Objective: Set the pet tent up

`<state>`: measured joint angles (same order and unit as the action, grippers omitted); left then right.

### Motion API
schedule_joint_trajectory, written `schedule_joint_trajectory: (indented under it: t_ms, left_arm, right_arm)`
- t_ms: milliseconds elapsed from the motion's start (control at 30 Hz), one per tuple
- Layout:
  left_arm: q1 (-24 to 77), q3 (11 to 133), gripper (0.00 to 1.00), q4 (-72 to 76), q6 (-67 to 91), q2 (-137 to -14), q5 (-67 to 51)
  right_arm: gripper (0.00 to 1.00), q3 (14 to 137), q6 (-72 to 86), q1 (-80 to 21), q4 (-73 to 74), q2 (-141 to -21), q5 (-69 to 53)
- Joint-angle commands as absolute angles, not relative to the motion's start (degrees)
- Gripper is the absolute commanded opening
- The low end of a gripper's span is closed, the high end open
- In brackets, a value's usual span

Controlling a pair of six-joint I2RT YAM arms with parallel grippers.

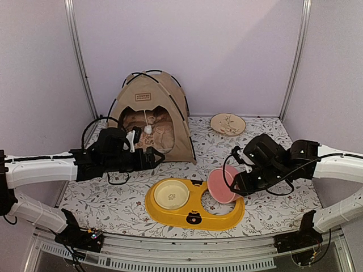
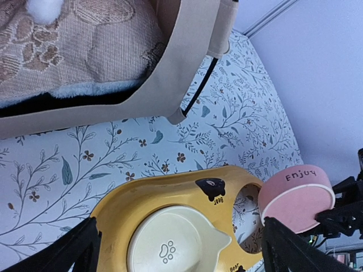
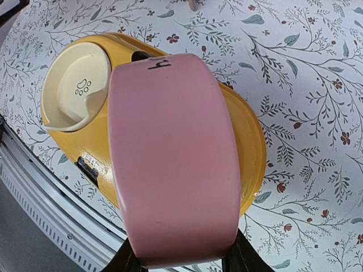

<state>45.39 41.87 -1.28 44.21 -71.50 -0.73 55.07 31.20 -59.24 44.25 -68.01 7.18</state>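
The pet tent [image 1: 153, 110] stands upright at the back left, beige canvas on thin black poles, with a white pom-pom [image 1: 148, 129] hanging in its arched doorway. In the left wrist view its front edge [image 2: 170, 73] and a black pole [image 2: 198, 90] fill the top. My left gripper [image 1: 154, 156] hovers just in front of the doorway, open and empty; in its own view [image 2: 181, 252] its jaws stand wide above the tray. My right gripper [image 1: 238, 181] is shut on a pink bowl [image 1: 222, 184], held on edge over the tray's right hole [image 3: 170, 147].
A yellow two-hole bowl tray [image 1: 195, 215] lies at front centre, with a cream paw-print bowl [image 1: 171, 194] in its left hole. A patterned cushion [image 2: 85, 51] lies inside the tent. A tan plate [image 1: 228, 123] sits at the back right. Floral cloth [image 1: 113, 204] covers the table.
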Motion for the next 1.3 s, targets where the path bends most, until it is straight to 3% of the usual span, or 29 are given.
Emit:
schedule_joint_trajectory:
  t_ms: [0, 233, 667, 1033, 1267]
  left_arm:
    - [44.3, 40.4, 0.99, -1.3, 44.6, -69.9, -0.2]
    - [44.1, 40.5, 0.99, -1.5, 44.6, -69.9, -0.3]
    - [44.0, 40.4, 0.99, -1.1, 45.3, -69.7, -0.5]
    - [44.1, 40.4, 1.00, 0.0, 45.6, -70.7, -1.3]
    - [44.1, 40.0, 0.99, 0.4, 46.0, -70.7, -1.6]
  right_arm:
    - [0.00, 58.5, 30.0, -60.0, 47.0, -67.9, 7.4]
    - [0.00, 59.8, 27.6, -60.3, 47.6, -74.6, 7.9]
    - [0.00, 63.1, 28.7, -55.3, 51.2, -85.7, 32.1]
    - [0.00, 62.8, 15.7, -51.7, 32.4, -77.9, 11.8]
    - [0.00, 68.1, 16.6, -51.7, 39.5, -76.9, 16.7]
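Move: The tray's empty hole, where my right hand is taking the pink bowl, lies about 3 cm ahead of that hand, 5 cm to its left and 12 cm below. The cream bowl, already seated in the tray, is some 17 cm to the left of the hole and 3 cm farther out. The pet tent's middle stands about 28 cm ahead of my right hand and 31 cm to its left, roughly level in height. From my left hand the hole is about 7 cm back, 24 cm right and 14 cm below. Keeping my right-hand grip on the tilted pink bowl, I lower it about 4 cm towards the hole, then drive forward some 8 cm, bearing right, shoving the yellow tray along with the bowl while my wrist rolls its left side down about 20 degrees. Then I lift some 5 cm, swing back left and undo most of that roll. ##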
